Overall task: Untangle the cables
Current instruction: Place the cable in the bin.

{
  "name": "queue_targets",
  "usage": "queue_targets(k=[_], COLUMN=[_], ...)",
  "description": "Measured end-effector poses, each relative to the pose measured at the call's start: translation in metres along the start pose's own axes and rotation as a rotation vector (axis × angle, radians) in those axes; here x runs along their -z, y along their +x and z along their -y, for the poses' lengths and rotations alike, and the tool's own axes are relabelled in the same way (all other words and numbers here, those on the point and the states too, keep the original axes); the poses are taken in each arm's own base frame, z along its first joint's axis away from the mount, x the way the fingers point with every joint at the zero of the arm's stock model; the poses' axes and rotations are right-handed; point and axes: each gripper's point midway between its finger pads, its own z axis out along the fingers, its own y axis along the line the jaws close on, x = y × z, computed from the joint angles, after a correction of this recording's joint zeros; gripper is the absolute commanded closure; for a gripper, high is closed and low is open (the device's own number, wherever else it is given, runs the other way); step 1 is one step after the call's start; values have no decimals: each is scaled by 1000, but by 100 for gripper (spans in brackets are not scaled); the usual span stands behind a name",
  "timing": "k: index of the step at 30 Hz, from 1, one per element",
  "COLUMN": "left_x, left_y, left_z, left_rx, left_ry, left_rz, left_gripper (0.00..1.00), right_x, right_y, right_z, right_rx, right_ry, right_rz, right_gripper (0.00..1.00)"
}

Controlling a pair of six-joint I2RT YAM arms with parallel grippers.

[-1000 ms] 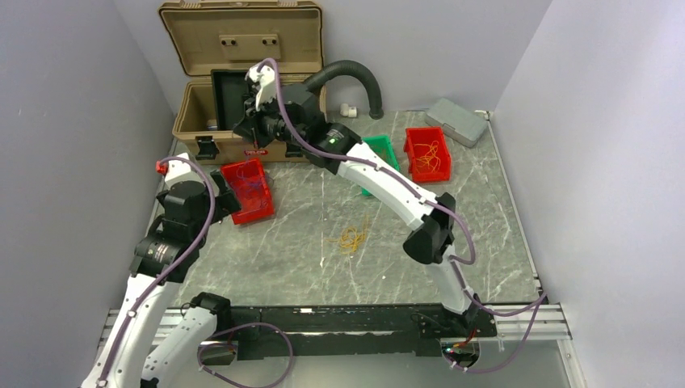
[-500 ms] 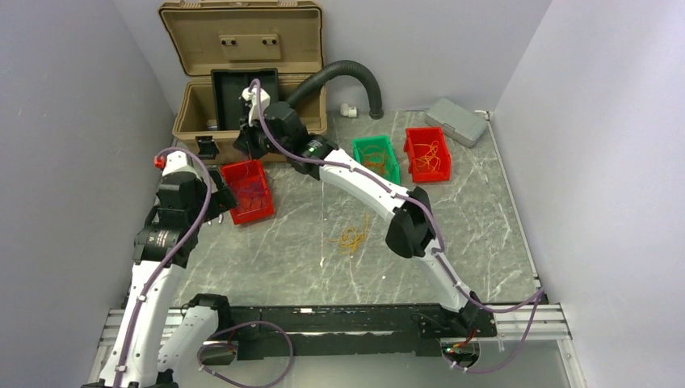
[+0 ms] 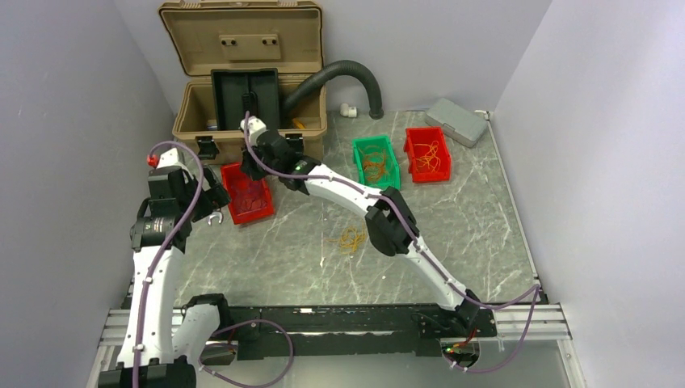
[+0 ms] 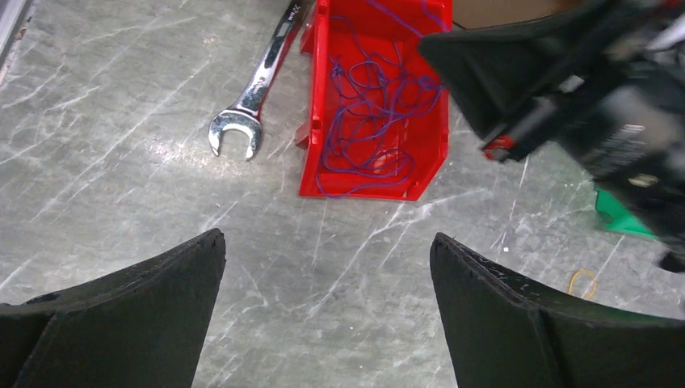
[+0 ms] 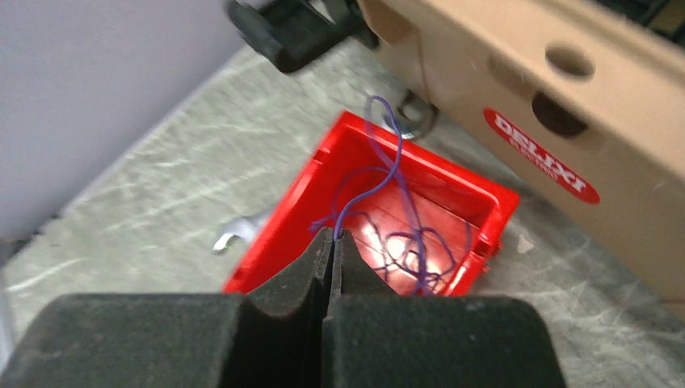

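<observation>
A thin purple cable (image 5: 386, 162) loops up from my right gripper (image 5: 331, 233), which is shut on it just above the left red bin (image 5: 283, 218). More purple cables (image 4: 367, 105) lie tangled in that bin (image 4: 315, 121). In the top view the right gripper (image 3: 257, 171) hangs over the bin (image 3: 236, 212). My left gripper (image 4: 325, 238) stands wide open over bare table in front of the bin, holding nothing; in the top view it (image 3: 212, 198) is left of the bin. A loose yellow cable heap (image 3: 351, 237) lies mid-table.
A steel wrench (image 4: 250, 97) lies just left of the red bin. An open tan case (image 3: 242, 81) and a black hose (image 3: 347, 73) stand behind. A green bin (image 3: 392, 153) and a second red bin (image 3: 413, 158) with cables, and a grey box (image 3: 456, 120), sit at the back right.
My right arm swung down from the tan case to the left red bin, gripper staying shut. The left arm barely moved.
</observation>
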Motion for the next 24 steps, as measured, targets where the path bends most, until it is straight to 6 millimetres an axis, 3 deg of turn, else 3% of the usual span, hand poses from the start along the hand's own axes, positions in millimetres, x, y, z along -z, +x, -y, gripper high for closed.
queue_targets(k=[6, 11, 15, 17, 20, 22, 24], left_x=[-1, -6, -9, -11, -11, -11, -12], left_y=[1, 0, 0, 0, 0, 1, 3], left_z=[5, 7, 10, 12, 13, 14, 15], left_rx=[-1, -2, -2, -2, -2, -2, -2], left_ry=[28, 38, 52, 58, 66, 71, 81], left_rz=[-10, -14, -20, -22, -28, -28, -34], left_gripper=[1, 1, 1, 1, 1, 1, 1], right_x=[-24, -27, -27, -26, -20, -11, 2], right_y=[69, 100, 103, 104, 99, 87, 67], right_z=[33, 34, 25, 22, 20, 17, 11], right_rx=[92, 154, 178, 186, 189, 191, 189], right_ry=[118, 150, 142, 141, 144, 147, 150], right_rz=[-97, -157, -164, -168, -174, -169, -153], right_gripper=[100, 98, 82, 64, 50, 39, 18])
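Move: The purple cable is already in the right hand's shut fingers, its rest trailing into the red bin. The bin's middle lies about 5 cm left, 3 cm back and some 13 cm below that hand; the wrench roughly 12 cm left, 2 cm back and 16 cm down; the tan case about 16 cm ahead and 4 cm left, 6 cm lower. From the left hand the red bin is some 11 cm ahead, 7 cm right and 18 cm down. The purple cable's held end is carried down by the right hand some 11 cm into the red bin, the pointing fingers tipping about 15 degrees further down. After easing back 2 cm the fingers open to over half, let go of the cable, and the hand climbs about 5 cm. The open left hand drifts 2 cm forward and right. ##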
